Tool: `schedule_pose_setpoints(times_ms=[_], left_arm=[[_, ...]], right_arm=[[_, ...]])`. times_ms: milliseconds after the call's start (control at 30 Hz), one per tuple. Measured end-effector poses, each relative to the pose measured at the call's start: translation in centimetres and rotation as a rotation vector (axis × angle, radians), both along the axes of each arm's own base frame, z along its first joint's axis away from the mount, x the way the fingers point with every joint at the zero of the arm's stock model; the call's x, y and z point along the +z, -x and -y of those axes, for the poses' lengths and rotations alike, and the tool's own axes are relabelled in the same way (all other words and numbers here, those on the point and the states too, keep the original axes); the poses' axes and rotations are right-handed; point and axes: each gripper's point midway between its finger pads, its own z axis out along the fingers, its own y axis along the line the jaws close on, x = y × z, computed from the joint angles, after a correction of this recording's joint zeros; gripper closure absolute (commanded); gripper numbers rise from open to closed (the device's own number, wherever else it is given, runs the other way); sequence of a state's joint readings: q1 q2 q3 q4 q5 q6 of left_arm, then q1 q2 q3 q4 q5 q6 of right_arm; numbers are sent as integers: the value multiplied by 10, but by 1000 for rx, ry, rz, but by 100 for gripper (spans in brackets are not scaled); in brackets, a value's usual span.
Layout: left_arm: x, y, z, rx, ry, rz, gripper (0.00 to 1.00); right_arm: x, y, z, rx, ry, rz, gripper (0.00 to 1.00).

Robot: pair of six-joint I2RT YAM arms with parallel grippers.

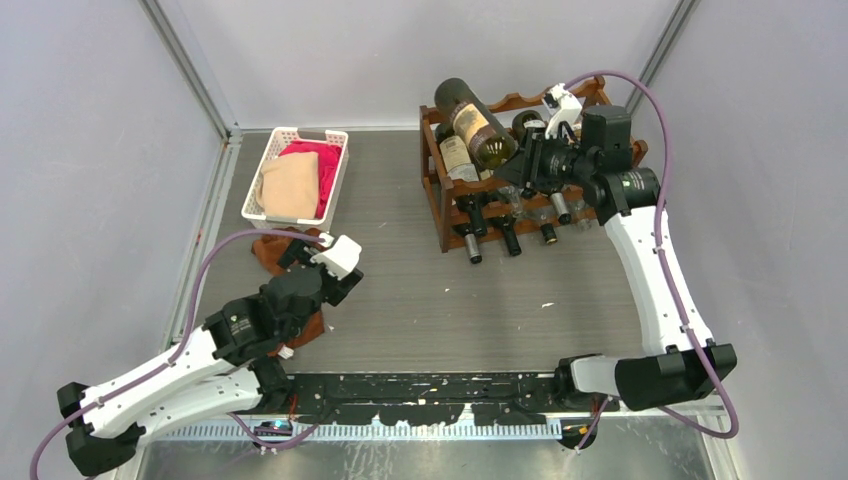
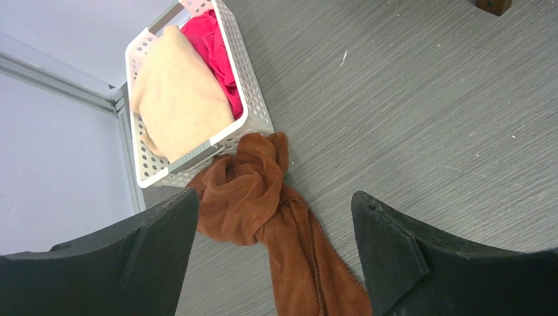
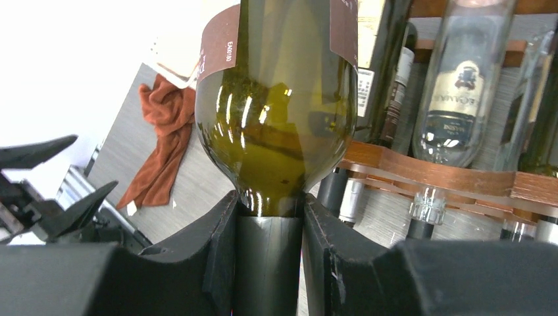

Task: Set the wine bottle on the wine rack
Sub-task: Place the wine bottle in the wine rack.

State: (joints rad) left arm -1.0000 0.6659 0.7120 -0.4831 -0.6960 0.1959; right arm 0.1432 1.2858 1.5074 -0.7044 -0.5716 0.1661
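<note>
An olive-green wine bottle (image 1: 473,121) with a brown and cream label hangs tilted above the top left of the reddish-brown wine rack (image 1: 437,190), base up and to the left. My right gripper (image 3: 270,253) is shut on its dark-foiled neck, and the bottle's shoulder (image 3: 276,125) fills the right wrist view just in front of a scalloped rail (image 3: 434,172). My left gripper (image 2: 274,201) is open, well above a brown cloth (image 2: 263,197) on the table's left side, holding nothing.
Several other bottles (image 1: 468,205) lie in the rack's lower tiers with their necks toward me. A white slotted basket (image 1: 277,150) holding beige and red cloths stands at the back left, touching the brown cloth (image 1: 272,250).
</note>
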Motion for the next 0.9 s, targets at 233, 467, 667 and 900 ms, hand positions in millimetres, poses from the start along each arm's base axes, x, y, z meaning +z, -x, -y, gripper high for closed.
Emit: schedule_pose_setpoints(times_ms=[233,467,667,900], left_arm=[[-2,0,-1,0,-7,-2,15],[-4,-1,-2,5,-15,-4,15],[-3,-1,-3,3,-23,-1,15],[-4,-1,-4,5,-25,-1,15]], right_arm=[[-11,-20,-1,-117,7,-26,99],[-24,-40,-11,-166,9,-46,99],[-35,-51,-20,-201,30,-60,99],[-47,-57,-31,-231,78,-56,95]])
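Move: The right hand holds the wine bottle by its neck. The front notch at the left end of the rack's top tier is about 5 cm ahead, 4 to the left and 8 below; the matching back notch is some 18 ahead, 9 left and 8 below. In the tier below, the cream-label bottle lies about 10 ahead, 7 left and 17 below, with a clear bottle roughly 8 cm right of it. From the left hand the front notch is about 16 ahead, 27 right and 3 above. Keeping its pinch on the bottle's neck, the right hand carries it forward and down towards the top tier's left-end slot, about 5 cm each way, and drifts some 3 cm left, mostly in the later part. The wrist meanwhile turns clockwise a little over 10 degrees, bringing the bottle more nearly in line with the slot. ##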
